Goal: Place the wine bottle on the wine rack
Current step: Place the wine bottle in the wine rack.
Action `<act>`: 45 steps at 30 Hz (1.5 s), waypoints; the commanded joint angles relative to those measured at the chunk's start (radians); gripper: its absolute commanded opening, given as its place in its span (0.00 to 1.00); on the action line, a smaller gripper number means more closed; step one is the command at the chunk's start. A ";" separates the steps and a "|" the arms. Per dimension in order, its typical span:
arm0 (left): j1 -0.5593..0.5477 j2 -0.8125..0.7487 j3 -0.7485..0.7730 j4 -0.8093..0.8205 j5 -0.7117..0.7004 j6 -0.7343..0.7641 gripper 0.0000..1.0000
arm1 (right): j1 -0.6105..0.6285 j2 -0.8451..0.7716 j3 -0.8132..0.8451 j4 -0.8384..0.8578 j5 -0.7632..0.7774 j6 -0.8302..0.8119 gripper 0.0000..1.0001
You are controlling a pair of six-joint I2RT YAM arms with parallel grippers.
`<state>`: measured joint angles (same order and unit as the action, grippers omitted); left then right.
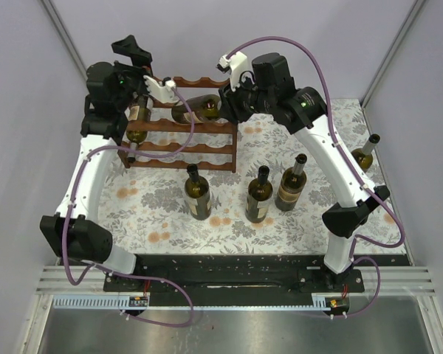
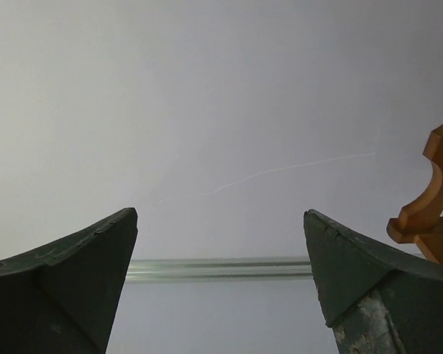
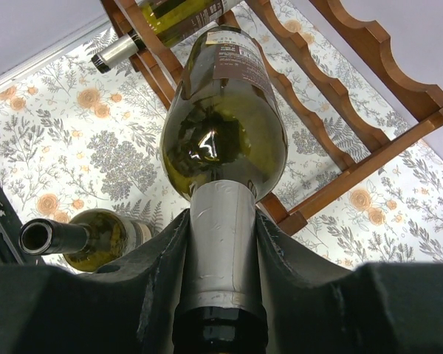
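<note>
My right gripper (image 3: 221,243) is shut on the silver-foiled neck of a green wine bottle (image 3: 221,133). The bottle lies roughly level over the top tier of the reddish-brown wine rack (image 3: 354,74), its base pointing to my left. From above, this wine bottle (image 1: 196,109) is across the top of the wine rack (image 1: 184,144), with the right gripper (image 1: 225,103) at its right end. My left gripper (image 2: 221,221) stands open and empty, facing the back wall. It (image 1: 133,50) is raised above the rack's left rear corner.
Another bottle (image 1: 138,118) lies in the rack's left side. Three bottles (image 1: 198,193), (image 1: 258,195), (image 1: 292,184) stand on the floral cloth in front of the rack. A further bottle (image 1: 365,155) stands at the right edge. Walls close in behind and at both sides.
</note>
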<state>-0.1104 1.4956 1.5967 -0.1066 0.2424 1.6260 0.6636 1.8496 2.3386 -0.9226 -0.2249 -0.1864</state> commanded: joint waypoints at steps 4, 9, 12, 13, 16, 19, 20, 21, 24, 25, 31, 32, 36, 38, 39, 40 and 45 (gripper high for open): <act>0.020 -0.052 0.042 -0.113 0.133 -0.210 0.99 | 0.011 -0.075 0.028 0.071 -0.016 -0.028 0.00; 0.012 -0.058 0.122 -0.249 0.244 -0.406 0.99 | 0.011 -0.095 -0.007 0.082 -0.019 -0.048 0.00; 0.009 -0.061 0.155 -0.327 0.331 -0.482 0.99 | 0.013 -0.102 -0.024 0.080 -0.025 -0.051 0.00; 0.003 -0.055 0.176 -0.376 0.353 -0.486 0.99 | 0.013 -0.104 -0.027 0.079 -0.025 -0.053 0.00; -0.027 -0.060 0.212 -0.517 0.414 -0.462 0.99 | 0.011 -0.107 -0.039 0.074 -0.022 -0.056 0.00; -0.060 -0.054 0.201 -0.649 0.448 -0.358 0.99 | 0.014 -0.116 -0.051 0.076 -0.027 -0.056 0.00; -0.061 -0.048 0.198 -0.677 0.468 -0.335 0.99 | 0.013 -0.118 -0.055 0.077 -0.030 -0.056 0.00; -0.061 -0.041 0.198 -0.700 0.483 -0.321 0.99 | 0.013 -0.121 -0.059 0.074 -0.030 -0.054 0.00; -0.060 -0.014 0.197 -0.767 0.544 -0.255 0.99 | 0.014 -0.127 -0.070 0.076 -0.033 -0.051 0.00; -0.060 -0.003 0.197 -0.789 0.561 -0.232 0.99 | 0.014 -0.130 -0.073 0.077 -0.036 -0.051 0.00; -0.060 0.081 0.233 -0.824 0.604 -0.147 0.99 | 0.013 -0.141 -0.085 0.068 -0.050 -0.048 0.00; -0.060 0.098 0.250 -0.825 0.613 -0.146 0.99 | 0.013 -0.145 -0.091 0.067 -0.057 -0.048 0.00; -0.066 0.182 0.324 -0.823 0.633 -0.160 0.99 | 0.014 -0.159 -0.119 0.074 -0.071 -0.044 0.00; -0.074 0.206 0.341 -0.825 0.630 -0.150 0.99 | 0.014 -0.167 -0.137 0.082 -0.079 -0.045 0.00; -0.075 0.213 0.342 -0.825 0.627 -0.143 0.99 | 0.014 -0.168 -0.143 0.085 -0.079 -0.045 0.00; -0.078 0.219 0.342 -0.825 0.624 -0.138 0.99 | 0.013 -0.173 -0.150 0.087 -0.082 -0.047 0.00; -0.094 0.252 0.336 -0.825 0.614 -0.127 0.99 | 0.014 -0.184 -0.170 0.088 -0.091 -0.051 0.00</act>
<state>-0.1898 1.7336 1.8908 -0.9344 0.8017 1.4609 0.6655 1.7355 2.1712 -0.9016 -0.2562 -0.2314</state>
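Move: The wine bottle, held by its neck in the right hand, has its middle about 5 cm back from the left hand, 16 cm to its right and 15 cm below. The rack's middle is some 10 cm right of the left hand, level in reach and 28 cm below; the racked bottle is 25 cm under it, 3 cm back and 2 cm left. From the right hand, the rack's middle lies 8 cm ahead, 15 cm left, 22 cm below; a standing bottle is 12 cm back, 9 cm left, 25 cm below. Down and to the right, the left hand swings about 20 cm towards the base end of the held bottle, first drawing back, then reaching forward again. Its wrist turns some 60 degrees, so the wide-open fingers point right and down, around the bottle's body. The right hand keeps its grip on the neck and eases back 2 to 3 cm. ##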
